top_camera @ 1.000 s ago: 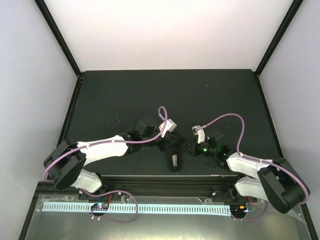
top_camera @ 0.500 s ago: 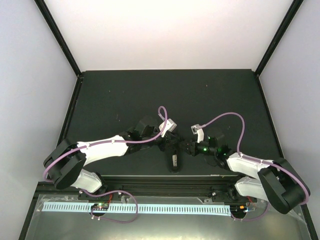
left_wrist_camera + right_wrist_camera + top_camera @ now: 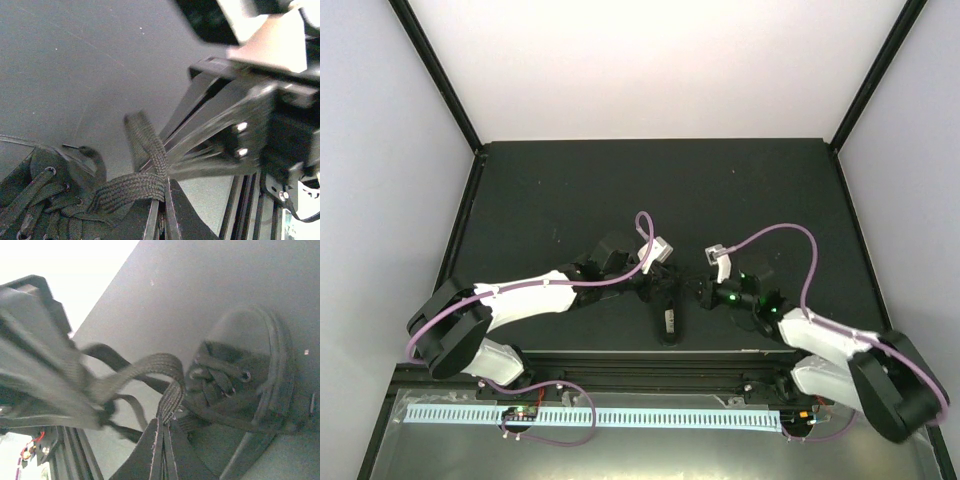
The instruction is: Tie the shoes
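Observation:
A small all-black shoe (image 3: 667,318) with a pale insole patch lies near the table's front edge, between the two arms. My left gripper (image 3: 658,288) is at the shoe's lacing; in the left wrist view it (image 3: 162,192) is shut on a flat black lace loop (image 3: 145,170), with the shoe's eyelets (image 3: 35,200) at lower left. My right gripper (image 3: 694,295) is just right of the shoe; in the right wrist view it (image 3: 164,427) is shut on another lace loop (image 3: 160,365) beside the shoe (image 3: 250,370). The two grippers are close together.
The dark table (image 3: 650,190) extends behind the shoe to white walls. A black rail (image 3: 640,362) runs along the front edge just below the shoe. Purple cables (image 3: 780,235) arc above both wrists.
The right arm has shifted slightly, its forearm swinging outward and its wrist edging back. The left arm and shoe stay put. Both grippers keep their hold on the laces.

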{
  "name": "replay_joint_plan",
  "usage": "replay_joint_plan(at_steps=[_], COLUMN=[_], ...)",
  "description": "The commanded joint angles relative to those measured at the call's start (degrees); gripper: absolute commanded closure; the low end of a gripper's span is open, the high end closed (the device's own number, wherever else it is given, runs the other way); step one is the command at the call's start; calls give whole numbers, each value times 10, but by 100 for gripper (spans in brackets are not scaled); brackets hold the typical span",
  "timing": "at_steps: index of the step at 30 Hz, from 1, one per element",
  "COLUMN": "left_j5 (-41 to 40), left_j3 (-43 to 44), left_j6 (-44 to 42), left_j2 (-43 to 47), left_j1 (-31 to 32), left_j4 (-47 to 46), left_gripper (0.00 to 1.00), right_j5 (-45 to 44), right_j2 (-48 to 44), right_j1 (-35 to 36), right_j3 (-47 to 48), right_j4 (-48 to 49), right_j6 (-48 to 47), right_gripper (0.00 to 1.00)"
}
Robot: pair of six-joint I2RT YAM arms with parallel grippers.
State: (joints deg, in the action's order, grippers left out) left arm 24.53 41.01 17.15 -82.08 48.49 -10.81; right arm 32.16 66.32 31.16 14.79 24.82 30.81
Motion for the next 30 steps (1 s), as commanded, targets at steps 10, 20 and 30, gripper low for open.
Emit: replay_joint_plan(at_steps=[10,20,30], left_j5=[10,16,22], left_j3=[-1,1,4], left_j6=[11,4,9], left_j2=[21,21,25], left_j1=[-9,-10,-10], left_j4=[-28,-23,-27], left_gripper=[98,98,98], right_j5=[-78,108,130], right_j2=[-308,-308,-291], right_j1=[3,4,59], right_j3=[84,137,91], right_j4=[-435,-503,-315], right_j6=[-19,5,110], right_gripper=[98,98,98])
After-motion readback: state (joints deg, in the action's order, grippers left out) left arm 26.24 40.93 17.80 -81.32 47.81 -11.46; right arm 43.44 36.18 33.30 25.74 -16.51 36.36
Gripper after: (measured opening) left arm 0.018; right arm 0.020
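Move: Just right of the shoe's throat, the right hand has a lace already pinched. The left hand, some 5 cm to its left, about 1 cm ahead and 4 cm higher, holds a lace loop. From the right hand, the shoe's middle is about 4 cm left, 1 cm back and 6 cm below; its heel, 9 cm back and 4 cm left, lies equally low. From the left hand, that heel is roughly 10 cm back, 1 cm right and 10 cm below. Drawing its pinched lace up off the shoe's throat, the right hand first rises about 8 cm while easing right, then goes back some 8 cm towards the shoe's heel end, dipping briefly before climbing again and drifting back left. Its fingers stay shut on the lace, and the wrist turns slightly counter-clockwise. The left hand stays put, still pinching its loop. ##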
